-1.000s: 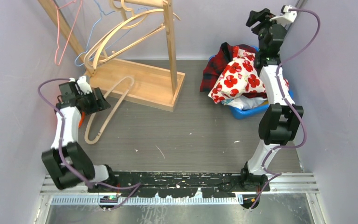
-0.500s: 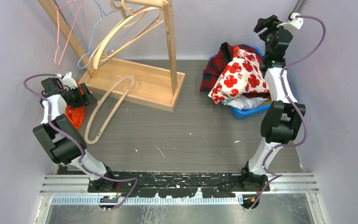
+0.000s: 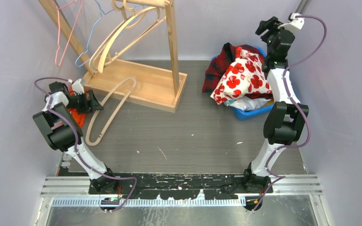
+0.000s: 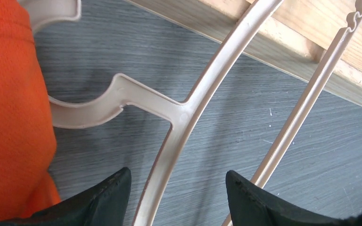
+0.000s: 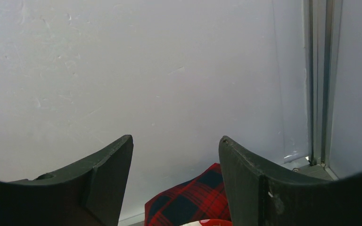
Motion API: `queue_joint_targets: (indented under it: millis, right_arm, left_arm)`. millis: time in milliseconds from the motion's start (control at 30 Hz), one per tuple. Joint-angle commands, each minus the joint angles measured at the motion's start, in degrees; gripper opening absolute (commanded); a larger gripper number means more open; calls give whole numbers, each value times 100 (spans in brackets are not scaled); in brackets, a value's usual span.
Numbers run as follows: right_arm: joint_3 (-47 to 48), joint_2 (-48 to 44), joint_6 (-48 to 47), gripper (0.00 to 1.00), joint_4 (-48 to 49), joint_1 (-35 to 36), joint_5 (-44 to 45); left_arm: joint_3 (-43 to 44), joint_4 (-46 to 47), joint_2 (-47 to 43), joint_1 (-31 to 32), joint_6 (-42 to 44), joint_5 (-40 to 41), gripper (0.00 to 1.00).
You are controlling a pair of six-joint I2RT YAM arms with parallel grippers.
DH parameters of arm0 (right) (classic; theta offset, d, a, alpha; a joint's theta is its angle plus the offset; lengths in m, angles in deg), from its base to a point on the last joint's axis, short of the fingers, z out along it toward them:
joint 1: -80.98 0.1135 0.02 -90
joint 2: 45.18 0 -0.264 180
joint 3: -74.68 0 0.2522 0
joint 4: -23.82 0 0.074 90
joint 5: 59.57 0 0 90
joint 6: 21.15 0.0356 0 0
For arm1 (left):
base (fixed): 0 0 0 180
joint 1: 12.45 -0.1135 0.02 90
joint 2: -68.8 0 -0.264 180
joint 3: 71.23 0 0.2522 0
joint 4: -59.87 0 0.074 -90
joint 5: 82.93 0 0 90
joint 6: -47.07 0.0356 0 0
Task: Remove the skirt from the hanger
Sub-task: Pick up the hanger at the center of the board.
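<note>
The beige plastic hanger (image 3: 111, 104) lies partly on the grey table, with its far end over the wooden rack's base. The orange skirt (image 3: 79, 118) is bunched by the hanger's hook end; in the left wrist view the skirt (image 4: 9, 117) fills the left edge and covers part of the hook. My left gripper (image 3: 95, 100) hovers low over the hanger (image 4: 193, 101), open. Seen from the wrist, the left gripper (image 4: 176, 173) has one hanger arm between its fingers, with gaps on both sides. My right gripper (image 3: 266, 24) is raised above the basket. That right gripper (image 5: 176, 139) is open, empty and faces the wall.
A wooden rack (image 3: 143, 82) with several hangers (image 3: 115, 35) hung on it stands at the back left. A blue basket (image 3: 253, 113) at the back right holds a red plaid cloth (image 3: 219, 66) and a floral cloth (image 3: 242, 77). Walls close in both sides.
My left arm folded back to the left, bringing its gripper down over the hanger's hook end beside the orange skirt. The right gripper shifted slightly right and stays raised.
</note>
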Motion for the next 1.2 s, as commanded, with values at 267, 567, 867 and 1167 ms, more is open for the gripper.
queue_joint_targets:
  millis: [267,567,867,1167]
  right_arm:
    - [104,-293,-258,72,90,-21,22]
    - [165,-233,-277,72,22,-22,-26]
    - [210,-178,-206,71,-7,-21,-129]
    - [147,-203,-88,71,34,-17,-175]
  left_arm:
    - [419,-99,427,-28,350,-298,73]
    - [420,-17,660,16,291,-364,73]
    - [412,59,945,242,228,-474,71]
    - [369,-15,634,349,118,-536,19]
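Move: The hanger's near bar, just below the hook neck, is about 3 cm ahead of the left hand, 1 cm to its right and 3 cm below. The hanger's middle lies some 5 cm back and 7 cm to the right. The orange cloth stands roughly 10 cm to the left, about level with the hand. The wooden rack's base is centred around 9 cm ahead and 21 cm right. From the right hand, the hanger is about 28 cm back, 80 cm left and 36 cm lower. The pads of the left hand come in around the hanger's near bar beside the hook neck and begin to pinch it. The open hand first edges slightly forward and left, sinks about 3 cm to straddle the bar, then slides some 3 cm right as the fingers close from wide to about a third open. ##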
